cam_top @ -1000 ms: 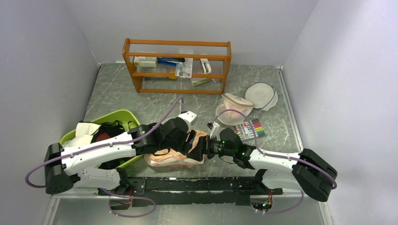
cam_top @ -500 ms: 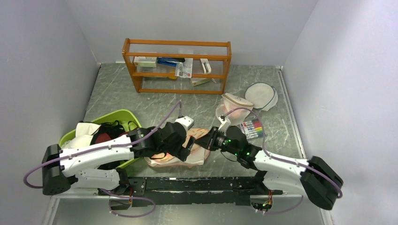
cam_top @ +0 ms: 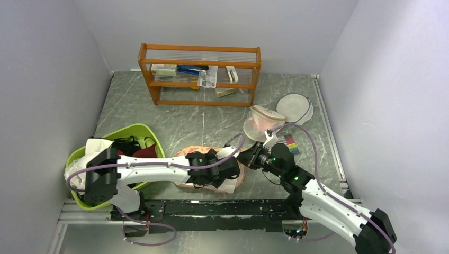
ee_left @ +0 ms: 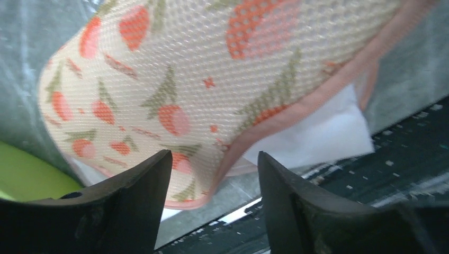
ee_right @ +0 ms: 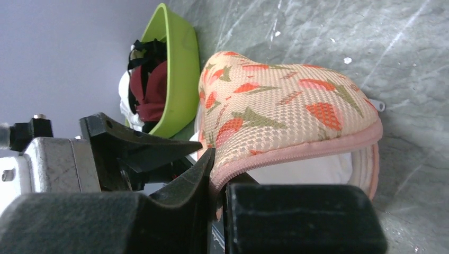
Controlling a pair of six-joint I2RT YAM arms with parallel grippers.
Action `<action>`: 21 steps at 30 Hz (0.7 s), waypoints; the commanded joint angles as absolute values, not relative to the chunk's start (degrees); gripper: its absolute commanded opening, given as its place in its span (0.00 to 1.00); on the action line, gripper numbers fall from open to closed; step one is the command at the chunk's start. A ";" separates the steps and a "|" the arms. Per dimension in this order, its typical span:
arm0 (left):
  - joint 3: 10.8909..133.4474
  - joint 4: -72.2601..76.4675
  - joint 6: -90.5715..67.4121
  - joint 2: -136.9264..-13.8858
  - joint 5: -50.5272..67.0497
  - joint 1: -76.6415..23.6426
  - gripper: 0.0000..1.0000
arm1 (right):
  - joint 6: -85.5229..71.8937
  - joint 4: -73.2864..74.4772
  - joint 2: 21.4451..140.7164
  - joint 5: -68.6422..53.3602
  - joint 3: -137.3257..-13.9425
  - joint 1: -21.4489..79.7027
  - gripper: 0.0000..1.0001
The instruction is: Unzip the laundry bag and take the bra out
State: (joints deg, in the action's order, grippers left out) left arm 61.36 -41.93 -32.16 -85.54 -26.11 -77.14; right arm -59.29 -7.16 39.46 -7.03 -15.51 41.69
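Note:
The peach flower-print laundry bag (cam_top: pixel 191 153) lies near the table's front edge, unzipped, with its top flap (ee_right: pixel 280 111) raised. My right gripper (ee_right: pixel 219 177) is shut on the pink zip edge of that flap, at the bag's right end (cam_top: pixel 247 157). Under the flap the white bra (ee_right: pixel 304 169) shows inside, and it also sticks out of the near opening (ee_left: pixel 323 132). My left gripper (ee_left: pixel 214 156) stands open at the bag's near edge (cam_top: pixel 225 172), a finger on each side of the flap's rim, gripping nothing.
A green basin (cam_top: pixel 127 132) with a dark maroon bra (ee_right: pixel 153 90) and white cloths sits at the left. A wooden rack (cam_top: pixel 200 74) stands at the back. White mesh bags (cam_top: pixel 265 119), a mesh disc (cam_top: pixel 294 107) and markers (cam_top: pixel 290 142) lie at the right. A black rail (cam_top: pixel 212 209) runs along the near edge.
My right gripper has shut on the bag's zip edge and raised the flap to the right. My left arm has come down lower over the bag's near part.

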 commanded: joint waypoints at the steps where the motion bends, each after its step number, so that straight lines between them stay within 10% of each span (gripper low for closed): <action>1: 65.93 -51.13 -38.11 -88.52 -39.20 -77.96 0.64 | -58.12 -2.40 38.63 -7.78 -16.51 41.01 0.08; 13: 69.94 -44.29 -23.46 -87.59 -40.91 -65.62 0.08 | -52.13 10.54 36.91 -2.71 -24.67 41.00 0.30; 21: 81.41 -31.61 -4.29 -98.89 -29.45 -50.16 0.07 | -47.41 24.17 31.97 5.00 -33.25 41.00 0.60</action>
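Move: The free edge of the laundry bag's flap hangs between the open left fingers, about 2 cm ahead, 1 cm to the right and 2 cm down; the white cloth lies under the flap, 2 cm ahead and some 6 cm below. The green basket is roughly 36 cm left and 5 ahead, the mesh bag 20 right and 20 ahead. From the right gripper, still pinching the flap, that left-hand gripping spot is about 7 cm left, 4 back and 6 down. Close the left gripper on the flap's edge while easing forward, then sweep the edge forward over the bag, about 16 cm in all with some 5 cm of rise and 5 cm to the left, speeding up and turning counter-clockwise with the fingertips tipping up. Let the right gripper sink slightly, open to release the flap, and draw up and right about 5 cm. ##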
